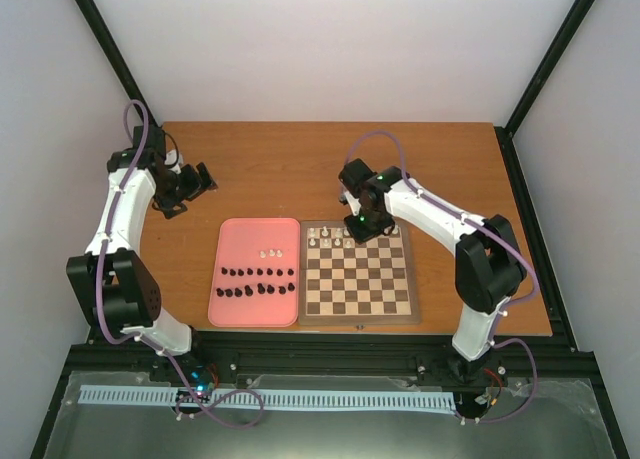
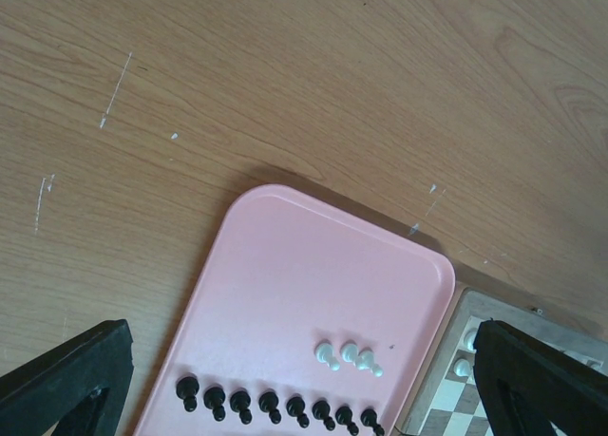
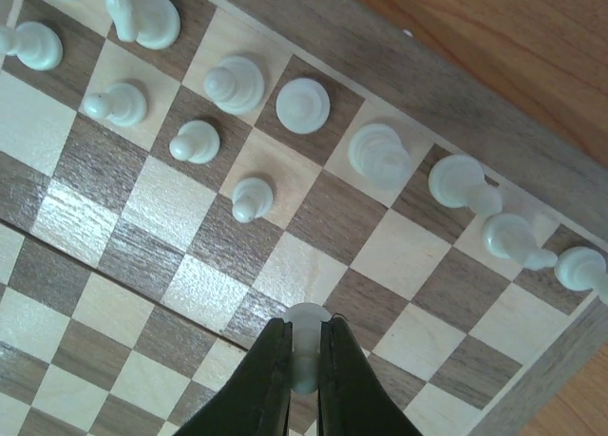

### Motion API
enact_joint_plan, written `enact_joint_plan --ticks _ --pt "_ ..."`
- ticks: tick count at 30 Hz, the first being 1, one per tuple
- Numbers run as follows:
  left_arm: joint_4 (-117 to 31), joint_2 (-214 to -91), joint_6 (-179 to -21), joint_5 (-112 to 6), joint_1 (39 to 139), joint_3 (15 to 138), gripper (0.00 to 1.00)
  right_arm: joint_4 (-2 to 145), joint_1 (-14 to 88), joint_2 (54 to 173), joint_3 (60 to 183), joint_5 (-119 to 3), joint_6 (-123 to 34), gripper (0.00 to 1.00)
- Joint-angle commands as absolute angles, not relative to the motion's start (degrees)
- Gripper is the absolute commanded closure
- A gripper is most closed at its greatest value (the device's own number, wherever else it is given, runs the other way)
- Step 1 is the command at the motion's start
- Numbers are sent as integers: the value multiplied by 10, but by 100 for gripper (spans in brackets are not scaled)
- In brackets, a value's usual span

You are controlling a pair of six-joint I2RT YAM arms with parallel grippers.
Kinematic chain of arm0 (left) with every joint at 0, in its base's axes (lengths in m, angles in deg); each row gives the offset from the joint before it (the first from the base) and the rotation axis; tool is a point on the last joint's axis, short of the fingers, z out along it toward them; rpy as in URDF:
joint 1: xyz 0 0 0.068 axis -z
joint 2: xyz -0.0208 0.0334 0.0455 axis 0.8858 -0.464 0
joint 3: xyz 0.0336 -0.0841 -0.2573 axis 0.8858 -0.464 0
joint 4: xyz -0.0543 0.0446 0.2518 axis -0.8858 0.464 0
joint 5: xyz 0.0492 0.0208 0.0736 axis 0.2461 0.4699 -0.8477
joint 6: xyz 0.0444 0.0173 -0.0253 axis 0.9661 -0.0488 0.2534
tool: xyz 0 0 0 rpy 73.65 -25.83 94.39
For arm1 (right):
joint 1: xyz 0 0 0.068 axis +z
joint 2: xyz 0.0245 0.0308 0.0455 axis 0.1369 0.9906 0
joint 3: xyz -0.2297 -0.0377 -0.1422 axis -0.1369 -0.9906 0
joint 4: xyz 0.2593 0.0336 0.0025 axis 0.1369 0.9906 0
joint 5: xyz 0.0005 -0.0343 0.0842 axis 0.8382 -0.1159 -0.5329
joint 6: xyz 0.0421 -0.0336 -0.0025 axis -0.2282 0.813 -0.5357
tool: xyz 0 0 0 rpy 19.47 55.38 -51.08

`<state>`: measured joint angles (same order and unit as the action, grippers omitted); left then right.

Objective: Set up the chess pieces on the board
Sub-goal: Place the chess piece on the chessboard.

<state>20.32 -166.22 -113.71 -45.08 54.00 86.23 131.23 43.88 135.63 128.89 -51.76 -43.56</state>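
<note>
My right gripper hangs over the far rows of the board and is shut on a white pawn. Several white chess pieces stand along the board's far edge, with a few pawns one row nearer. My left gripper is open and empty, high above the bare table beyond the far left corner of the pink tray. Three white pieces and rows of black pieces stand on the tray.
The tray lies directly left of the board, their edges close together. Bare wooden table stretches behind both. Black frame posts stand at the rear corners, and a rail runs along the near edge.
</note>
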Motion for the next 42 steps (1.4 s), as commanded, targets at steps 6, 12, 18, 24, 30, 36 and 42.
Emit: enact_joint_plan --ticks 6,12,18,24,30,36,42 --pt "199 -1668 -1137 -443 538 891 0 1275 437 1388 1285 -507 -436 93" --pt "201 -1674 -1136 -444 538 896 0 1270 437 1405 1280 -505 -434 93" --pt "204 -1681 -1135 -445 537 905 0 1267 433 1414 1279 -502 -435 93" --pt "204 -1683 -1134 -444 538 904 0 1263 430 1421 1278 -495 -434 92" --pt "203 -1684 -1133 -443 538 904 0 1263 429 1430 1281 -487 -432 89" --pt "202 -1688 -1132 -441 538 903 0 1262 428 1436 1288 -478 -432 89" --pt "201 -1689 -1132 -440 538 905 0 1265 427 1440 1293 -482 -429 88"
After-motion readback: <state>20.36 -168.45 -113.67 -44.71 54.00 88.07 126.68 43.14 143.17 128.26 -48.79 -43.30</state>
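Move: Just ahead of the right hand, which still holds a white pawn, lies its empty dark square, second row from the far edge, about 2 cm farther out, level sideways and 7 cm down. One square (3–4 cm) to the left of it stands the last placed pawn; directly beyond it, one square out, a tall white piece, with another tall piece left of that one. From the left hand the square lies some 43 cm right, 9 cm back, 15 cm below. Sinking about 5 cm while easing some 2 cm forward, the right hand lowers the held pawn onto the dark square beside the placed pawn, quickly at first, then slowing. The wrist tilts about 5 degrees, and late in the descent the fingers slacken a little around the pawn without spreading clear. ##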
